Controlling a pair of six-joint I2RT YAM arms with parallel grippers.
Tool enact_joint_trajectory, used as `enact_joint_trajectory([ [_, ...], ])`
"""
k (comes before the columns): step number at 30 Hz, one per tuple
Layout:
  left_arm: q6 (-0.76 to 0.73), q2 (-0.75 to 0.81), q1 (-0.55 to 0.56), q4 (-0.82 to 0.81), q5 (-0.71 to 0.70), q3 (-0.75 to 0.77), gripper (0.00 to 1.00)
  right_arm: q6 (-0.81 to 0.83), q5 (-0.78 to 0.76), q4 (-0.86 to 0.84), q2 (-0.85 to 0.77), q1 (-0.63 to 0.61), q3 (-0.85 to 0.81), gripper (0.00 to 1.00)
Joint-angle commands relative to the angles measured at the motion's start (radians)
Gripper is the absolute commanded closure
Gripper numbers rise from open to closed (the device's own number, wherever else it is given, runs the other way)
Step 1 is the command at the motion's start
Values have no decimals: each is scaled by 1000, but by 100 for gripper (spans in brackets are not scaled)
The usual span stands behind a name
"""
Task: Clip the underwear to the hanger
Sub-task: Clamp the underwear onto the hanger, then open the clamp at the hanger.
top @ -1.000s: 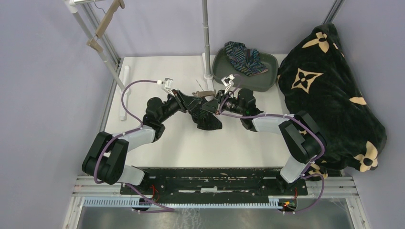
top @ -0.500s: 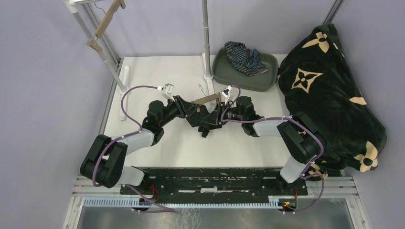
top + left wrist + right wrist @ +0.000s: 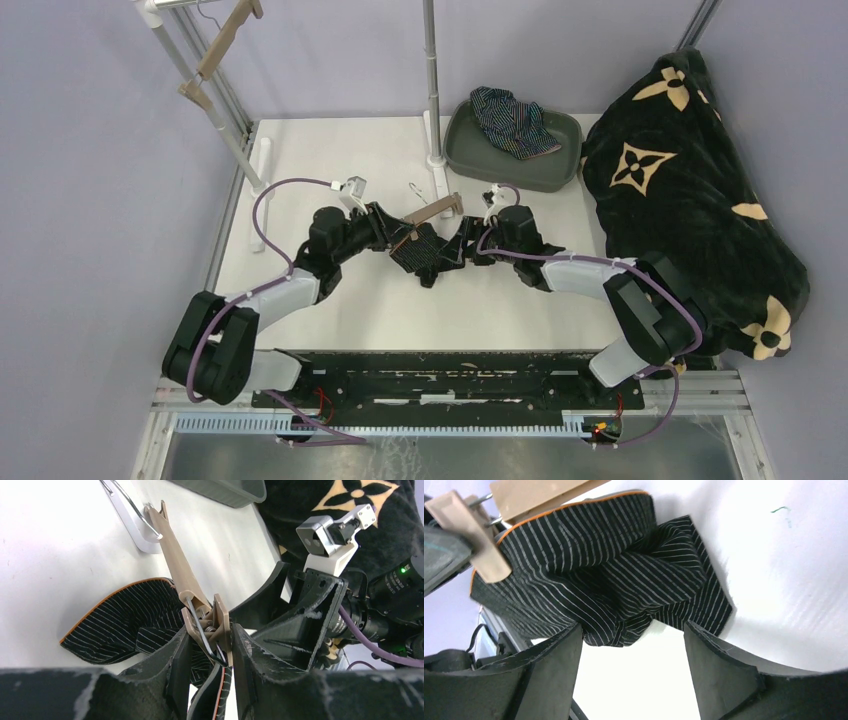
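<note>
The black pinstriped underwear (image 3: 428,258) lies bunched on the white table between my two grippers. A tan hanger (image 3: 436,208) lies slanted above it, hook toward the pole. My left gripper (image 3: 400,243) (image 3: 210,645) is shut on the hanger's clip (image 3: 216,630), squeezing its tan paddles; the garment's orange-edged waistband (image 3: 220,690) runs under the clip. My right gripper (image 3: 468,244) (image 3: 631,635) is open, its fingers apart and holding nothing, just short of the underwear (image 3: 624,590). The clip (image 3: 474,537) shows at the upper left of the right wrist view. A navy striped underwear (image 3: 515,120) lies in the tray.
A dark green tray (image 3: 560,165) stands at the back right, next to a big black blanket with tan flowers (image 3: 690,200). A grey rack pole (image 3: 432,80) rises at the back centre on a white foot (image 3: 135,527). Another hanger (image 3: 222,45) hangs on the rail at the upper left.
My right gripper has opened, let go of the pinstriped underwear and drawn back to the right. The garment and hanger have come down toward the table; my left gripper stays on the clip.
</note>
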State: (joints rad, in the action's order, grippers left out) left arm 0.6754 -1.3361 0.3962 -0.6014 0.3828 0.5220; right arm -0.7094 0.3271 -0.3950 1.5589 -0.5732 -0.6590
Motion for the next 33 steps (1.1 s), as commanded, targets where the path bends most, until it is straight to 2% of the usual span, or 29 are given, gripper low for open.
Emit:
enact_joint_trajectory([
  [1, -62, 63, 4, 71, 5, 54, 59, -22, -103, 43, -16, 17, -63, 18],
  [8, -73, 137, 4, 192, 62, 55, 54, -156, -40, -99, 71, 75, -95, 18],
  [14, -110, 243, 4, 321, -49, 58, 44, -223, -9, -177, 145, 93, -135, 18],
  [20, -111, 254, 3, 348, -119, 90, 40, -351, 30, -332, 229, 119, -148, 18],
  [26, -97, 228, 4, 301, -203, 126, 38, -387, -2, -355, 267, 125, -147, 18],
  [33, -44, 114, 4, 111, -262, 139, 36, -448, -12, -411, 348, 125, -202, 23],
])
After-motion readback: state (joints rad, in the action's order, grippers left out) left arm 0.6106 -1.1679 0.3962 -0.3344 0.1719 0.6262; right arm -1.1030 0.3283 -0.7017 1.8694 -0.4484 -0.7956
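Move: The far clip of the hanger, where the bar's free end hangs low, is about 10 cm straight ahead of the empty right hand and some 3 cm below it. From that hand, the underwear's middle is about 7 cm to the left, level ahead and 4 cm lower, and the white post's foot is 17 cm ahead, 4 cm left and lower. From the left hand, still pinching the near clip, the far clip is about 9 cm ahead, 13 cm right and 9 cm lower. The left fingers open wider and let go of the near clip, the hand first drawing back some 2.5 cm, then rising about 4 cm and easing left, and finally coming forward again clear of the hanger. Meanwhile the right hand, fingers wide open, travels about 9 cm forward at nearly level height towards the far clip, rolling and turning roughly 15 degrees clockwise. ##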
